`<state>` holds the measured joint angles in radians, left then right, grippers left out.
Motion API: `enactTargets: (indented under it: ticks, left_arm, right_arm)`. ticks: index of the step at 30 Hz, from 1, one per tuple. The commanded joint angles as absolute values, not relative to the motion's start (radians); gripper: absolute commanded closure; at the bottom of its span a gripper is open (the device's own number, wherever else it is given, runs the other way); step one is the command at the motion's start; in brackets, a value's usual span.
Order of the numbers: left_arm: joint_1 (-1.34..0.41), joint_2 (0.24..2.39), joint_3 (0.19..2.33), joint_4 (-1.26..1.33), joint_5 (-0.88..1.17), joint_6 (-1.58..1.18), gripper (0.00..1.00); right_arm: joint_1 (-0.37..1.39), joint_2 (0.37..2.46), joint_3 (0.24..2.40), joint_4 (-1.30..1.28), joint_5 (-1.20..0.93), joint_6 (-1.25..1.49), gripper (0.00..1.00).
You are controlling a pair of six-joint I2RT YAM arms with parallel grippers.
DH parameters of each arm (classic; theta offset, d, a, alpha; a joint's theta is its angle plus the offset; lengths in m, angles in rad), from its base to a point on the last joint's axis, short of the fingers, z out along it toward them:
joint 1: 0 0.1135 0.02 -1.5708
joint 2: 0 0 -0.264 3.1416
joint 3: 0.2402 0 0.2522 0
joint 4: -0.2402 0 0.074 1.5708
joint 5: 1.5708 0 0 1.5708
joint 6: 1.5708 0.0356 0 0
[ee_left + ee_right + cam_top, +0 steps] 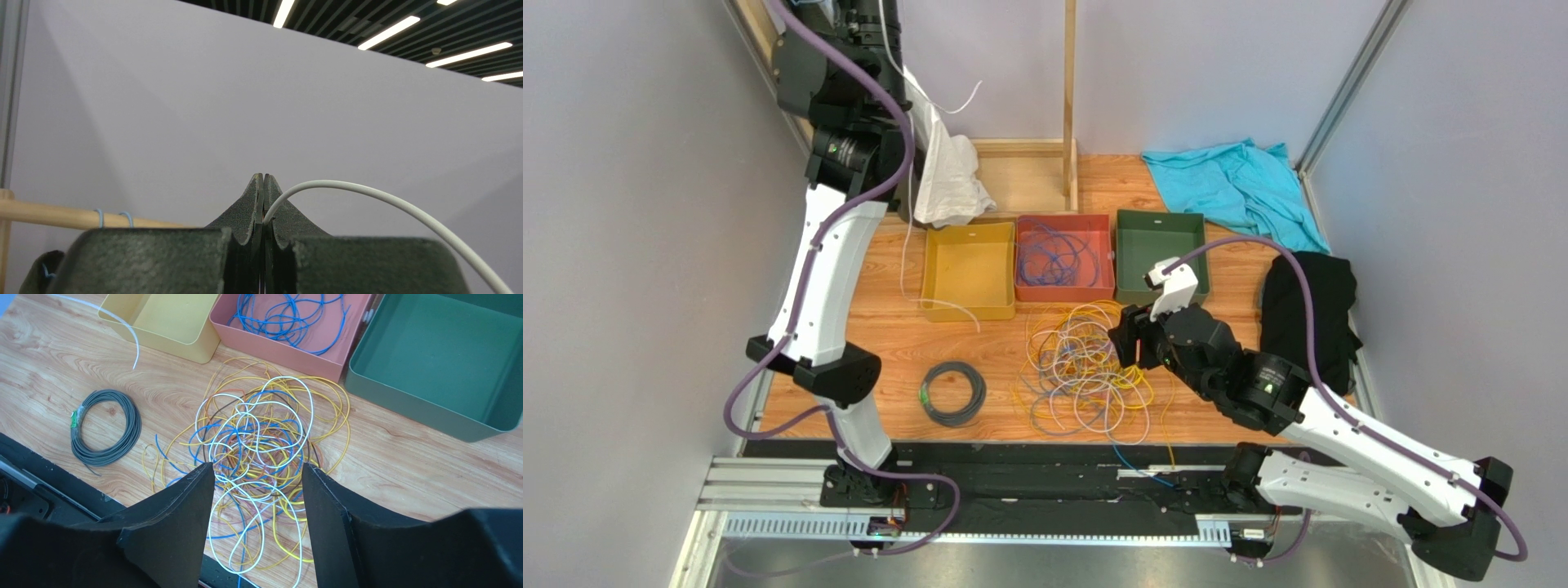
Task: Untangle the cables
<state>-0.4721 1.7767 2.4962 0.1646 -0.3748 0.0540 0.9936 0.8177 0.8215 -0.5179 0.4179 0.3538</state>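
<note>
The cables point(1081, 368) lie in a loose tangle of yellow, white and blue loops on the wooden table, seen close up in the right wrist view point(264, 429). My right gripper point(258, 468) hovers open just above the tangle's near side, with loops showing between its fingers and nothing gripped. In the top view it sits at the tangle's right edge point(1130, 337). My left gripper point(263, 177) is raised high and shut on one white cable point(368, 193). That cable hangs down towards the yellow bin point(916, 233), and its free end dangles above the table point(132, 337).
Yellow bin point(967, 272), red bin point(1100, 284) with blue cables in it, and green bin point(1161, 254) stand in a row behind the tangle. A grey coil point(952, 392) lies to the left. Teal cloth point(1234, 184), black cloth point(1308, 306) and a white bag point(946, 172) lie around the edges.
</note>
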Motion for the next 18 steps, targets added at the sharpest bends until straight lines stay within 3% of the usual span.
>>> enactTargets:
  ticks: [1,18]
  left_arm:
    - [-0.446,1.83,2.496,0.195,-0.357,0.023,1.0]
    - [-0.431,1.888,2.501,0.199,-0.333,-0.028,1.0]
  right_arm:
    - [0.989,0.776,0.813,-0.494,0.456,0.362,0.41]
    - [0.98,0.802,0.827,-0.477,0.451,0.339,0.41]
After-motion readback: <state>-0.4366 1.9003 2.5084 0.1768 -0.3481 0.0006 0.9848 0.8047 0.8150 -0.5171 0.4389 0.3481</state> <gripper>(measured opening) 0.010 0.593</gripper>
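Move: The left hand is high over the table with the white cable shut in its fingers. The yellow bin is nearly under it, about 1 cm farther out, 5 cm to the right and some 70 cm below; the red bin is about 3 cm out and 23 cm right, the gray coil about 23 cm back and 3 cm right, both as far down. From the right hand, the yellow bin is roughly 20 cm ahead, 25 cm left and 19 cm below. Still pinching the white cable near one end, the left hand swings forward about 7 cm while sinking some 5 cm and drifting a little to the right, carrying the dangling length outward above the table. The wrist tips forward by only 5 degrees or so and then eases back, the fingers stay shut, and at the end the hand slows and rises again by about 1 cm. ##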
